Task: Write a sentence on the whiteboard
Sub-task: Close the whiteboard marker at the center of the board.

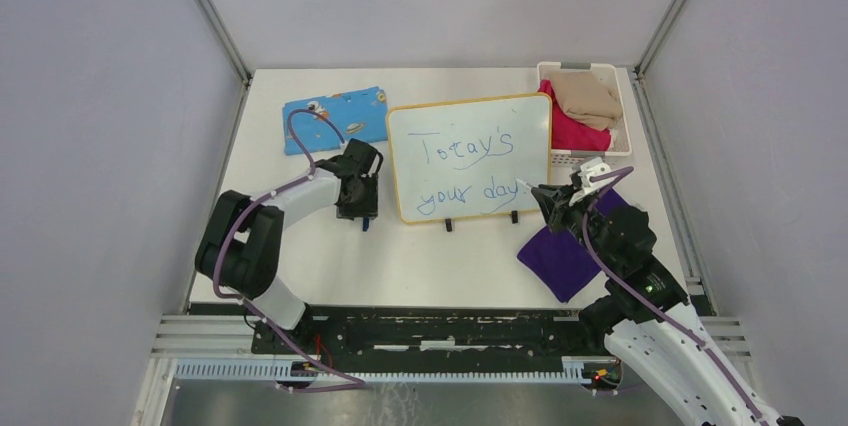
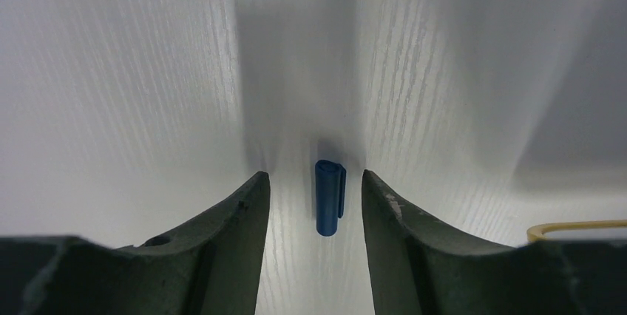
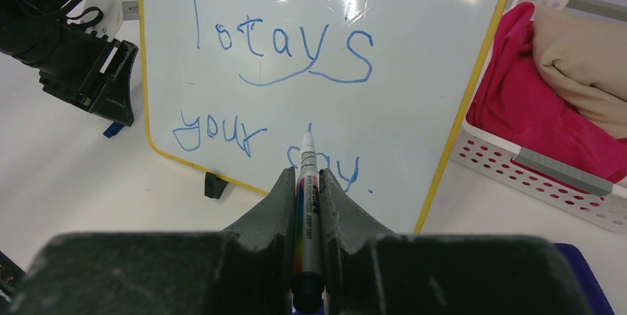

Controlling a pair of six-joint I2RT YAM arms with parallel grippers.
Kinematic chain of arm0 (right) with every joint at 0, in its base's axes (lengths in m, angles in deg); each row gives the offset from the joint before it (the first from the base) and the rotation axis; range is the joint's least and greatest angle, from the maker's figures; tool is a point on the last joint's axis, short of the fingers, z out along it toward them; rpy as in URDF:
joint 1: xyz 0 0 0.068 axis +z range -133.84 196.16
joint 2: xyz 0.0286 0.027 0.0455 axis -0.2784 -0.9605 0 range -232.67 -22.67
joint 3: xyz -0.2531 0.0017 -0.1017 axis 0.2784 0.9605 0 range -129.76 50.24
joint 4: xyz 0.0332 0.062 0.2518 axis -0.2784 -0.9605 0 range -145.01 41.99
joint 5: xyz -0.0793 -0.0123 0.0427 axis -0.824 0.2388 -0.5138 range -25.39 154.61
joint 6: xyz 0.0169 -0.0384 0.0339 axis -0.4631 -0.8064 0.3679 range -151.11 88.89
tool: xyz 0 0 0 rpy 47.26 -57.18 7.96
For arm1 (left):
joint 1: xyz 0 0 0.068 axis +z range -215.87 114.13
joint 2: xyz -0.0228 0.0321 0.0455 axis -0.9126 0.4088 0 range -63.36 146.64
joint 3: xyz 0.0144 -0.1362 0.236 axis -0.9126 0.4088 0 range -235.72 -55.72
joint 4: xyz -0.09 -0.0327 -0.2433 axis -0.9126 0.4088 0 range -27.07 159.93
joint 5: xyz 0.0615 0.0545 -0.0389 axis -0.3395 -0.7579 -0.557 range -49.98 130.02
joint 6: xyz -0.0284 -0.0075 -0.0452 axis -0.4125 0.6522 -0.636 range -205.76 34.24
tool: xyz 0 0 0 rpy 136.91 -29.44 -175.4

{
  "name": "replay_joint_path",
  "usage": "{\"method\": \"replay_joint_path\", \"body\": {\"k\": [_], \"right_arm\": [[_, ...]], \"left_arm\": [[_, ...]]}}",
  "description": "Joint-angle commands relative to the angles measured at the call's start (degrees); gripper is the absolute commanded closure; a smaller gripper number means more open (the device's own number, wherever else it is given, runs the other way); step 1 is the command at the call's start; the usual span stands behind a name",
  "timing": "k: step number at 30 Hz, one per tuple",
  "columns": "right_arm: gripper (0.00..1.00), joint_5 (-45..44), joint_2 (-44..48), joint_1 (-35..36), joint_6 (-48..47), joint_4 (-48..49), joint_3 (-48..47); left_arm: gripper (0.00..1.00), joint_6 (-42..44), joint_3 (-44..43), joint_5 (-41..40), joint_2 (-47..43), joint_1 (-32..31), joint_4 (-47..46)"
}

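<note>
The whiteboard [image 1: 530, 121] stands at mid-table, and the right wrist view shows the whiteboard [image 3: 429, 49] close up. The sentence [image 1: 468, 154] is in thin blue marker on two lines, and in the right wrist view the sentence [image 3: 285, 41] reads about "Todays your day". My right gripper [image 1: 548, 198] is shut on a white marker [image 3: 307, 182], whose tip hovers in front of the lower line at the board's lower right corner. My left gripper [image 1: 360, 211] points down at the table left of the board. It stands open around a small blue marker cap [image 2: 330, 197], with a gap on each side.
A blue patterned cloth [image 1: 335, 116] lies at the back left. A white basket [image 1: 620, 86] with pink and beige cloths stands at the back right. A purple cloth [image 1: 560, 261] lies under my right arm. Two black feet [image 1: 449, 225] stick out from the board's bottom edge.
</note>
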Motion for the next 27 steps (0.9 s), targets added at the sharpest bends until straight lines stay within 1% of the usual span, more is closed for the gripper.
{"method": "replay_joint_path", "body": {"k": [1,10,16,20,24,25,27], "right_arm": [[1.00,-1.95,0.00,0.31,-1.48,2.90,-0.71],[1.00,-2.15,-0.17,0.55,-1.42,3.20,-0.54],[1.00,-2.31,-0.37,0.48,-1.38,3.03,-0.81],[1.00,-2.64,-0.24,0.50,-1.34,2.87,-0.66],[1.00,-2.94,-0.03,0.51,-1.39,2.90,-0.29],[1.00,-3.05,-0.01,0.47,-1.43,2.91,-0.28],[1.00,-3.02,0.04,0.53,-1.38,2.90,-0.20]], "left_arm": [[0.47,3.09,-1.99,-2.20,1.02,-0.46,1.34],[0.58,3.90,0.00,-1.60,2.32,-0.75,1.22],[0.68,3.21,0.62,-1.39,3.29,-0.72,0.64],[0.69,0.24,0.72,-4.39,2.61,-0.49,0.52],[0.69,-2.44,0.90,-6.34,0.04,1.11,0.56],[0.67,-2.68,0.90,-6.49,-0.53,1.29,0.64],[0.60,-3.50,0.98,-6.56,-1.74,1.35,0.87]]}}
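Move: The blue marker cap lies between the open fingertips of the left hand, its middle about 1 cm back, 1 cm to the right and 1 cm lower. From that hand the whiteboard's middle is some 14 cm ahead and 25 cm to the right, and the nearer black clip at the board's lower edge is roughly 19 cm right and 2 cm back. From the right hand, which holds the open marker, the cap is about 5 cm ahead, 34 cm left and 23 cm down. The blue cap on the table is caught between the left hand's narrowing fingers: they close by nearly half of their gap while the hand stays low, sinking only about half a centimetre. The hand then shifts about 1 cm to the left at the end, its right finger coming against the cap and pushing it along. The fingers stop short of pinching it squarely. ##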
